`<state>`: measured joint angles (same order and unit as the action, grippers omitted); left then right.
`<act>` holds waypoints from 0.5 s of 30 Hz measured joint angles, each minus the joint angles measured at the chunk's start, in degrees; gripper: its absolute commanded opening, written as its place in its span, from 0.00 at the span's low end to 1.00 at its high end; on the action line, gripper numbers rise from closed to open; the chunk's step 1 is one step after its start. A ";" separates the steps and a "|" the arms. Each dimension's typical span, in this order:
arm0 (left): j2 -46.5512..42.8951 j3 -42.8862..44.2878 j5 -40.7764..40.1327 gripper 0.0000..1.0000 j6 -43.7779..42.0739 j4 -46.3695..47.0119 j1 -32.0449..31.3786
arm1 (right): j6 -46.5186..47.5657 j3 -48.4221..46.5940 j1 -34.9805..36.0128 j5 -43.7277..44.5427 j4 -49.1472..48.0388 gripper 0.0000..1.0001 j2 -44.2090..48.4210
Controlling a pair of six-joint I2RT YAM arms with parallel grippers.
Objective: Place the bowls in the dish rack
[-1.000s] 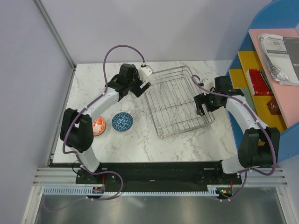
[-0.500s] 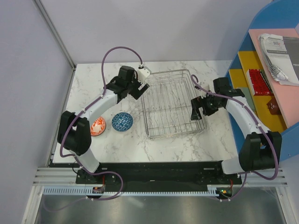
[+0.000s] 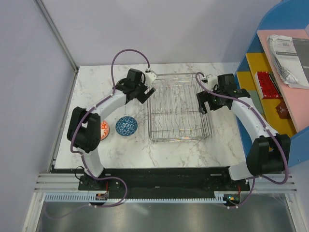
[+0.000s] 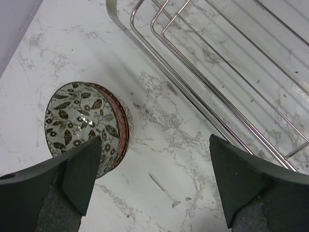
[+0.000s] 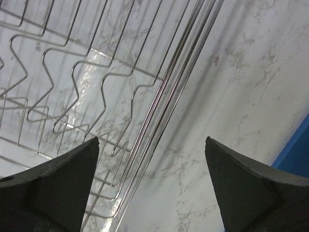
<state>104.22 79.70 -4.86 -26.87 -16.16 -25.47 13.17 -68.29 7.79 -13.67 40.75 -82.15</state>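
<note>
The dish rack (image 3: 179, 138) is a silver wire rack standing square on the marble table, with nothing in it. My left gripper (image 3: 146, 93) hangs open beside its far left rim (image 4: 159, 63). In the left wrist view the gripper (image 4: 154, 145) is over bare marble, with a grey-black leaf-patterned bowl (image 4: 84, 121) just by its left finger. My right gripper (image 3: 202, 103) is open above the rack's right rim (image 5: 166, 94), straddling it with nothing held (image 5: 152, 145). A blue patterned bowl (image 3: 126, 125) and an orange-red bowl (image 3: 104, 129), half hidden by the left arm, sit left of the rack.
A blue shelf unit (image 3: 270, 63) with papers and a red box stands against the table's right side. A purple wall (image 3: 29, 96) bounds the left edge. Both arm bases sit at the near edge.
The dish rack has swung from a slant to sit square with the table, its near end shifting left. My right gripper moved left and farther back beside it. The bowls stayed put.
</note>
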 measured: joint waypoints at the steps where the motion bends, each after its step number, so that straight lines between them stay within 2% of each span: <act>1: 0.74 0.72 0.50 1.00 0.00 0.07 0.02 | -0.52 -0.57 0.09 1.09 -1.55 0.98 -1.53; 8: 4.98 6.14 3.13 1.00 0.02 -0.07 -0.11 | -2.91 -0.87 0.48 6.58 -8.74 0.98 -9.11; 15: 6.12 7.89 2.62 1.00 0.96 -0.07 -0.24 | -3.13 -1.55 1.01 6.36 -10.56 0.98 -9.86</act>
<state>110.34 87.59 -2.24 -25.91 -16.23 -25.71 10.04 -69.84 8.80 -7.31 30.20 -92.01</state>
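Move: The dish rack's middle lies about 15 cm to the left hand's right, some 6 cm back and a few centimetres lower, with its left rail right beside that hand's right-hand finger. From the left hand, the dark floral bowl is about 11 cm left and 4 cm farther out, the blue bowl about 11 cm left and 15 cm back. From the right hand, above the rack's right rail, the rack's middle is about 11 cm left, 2 cm back and 6 cm down. With its right-hand finger against the rack's left rail near the far end, the left hand pushes that side forward and to the right, about 4 cm in all, then eases to a stop, fingers still wide open. Meanwhile the right hand, also open, slides some 5 cm forward along the right rail while sinking 3 to 4 cm to straddle it more closely, turning about 5 degrees clockwise; whether it touches the rail can't be made out. ##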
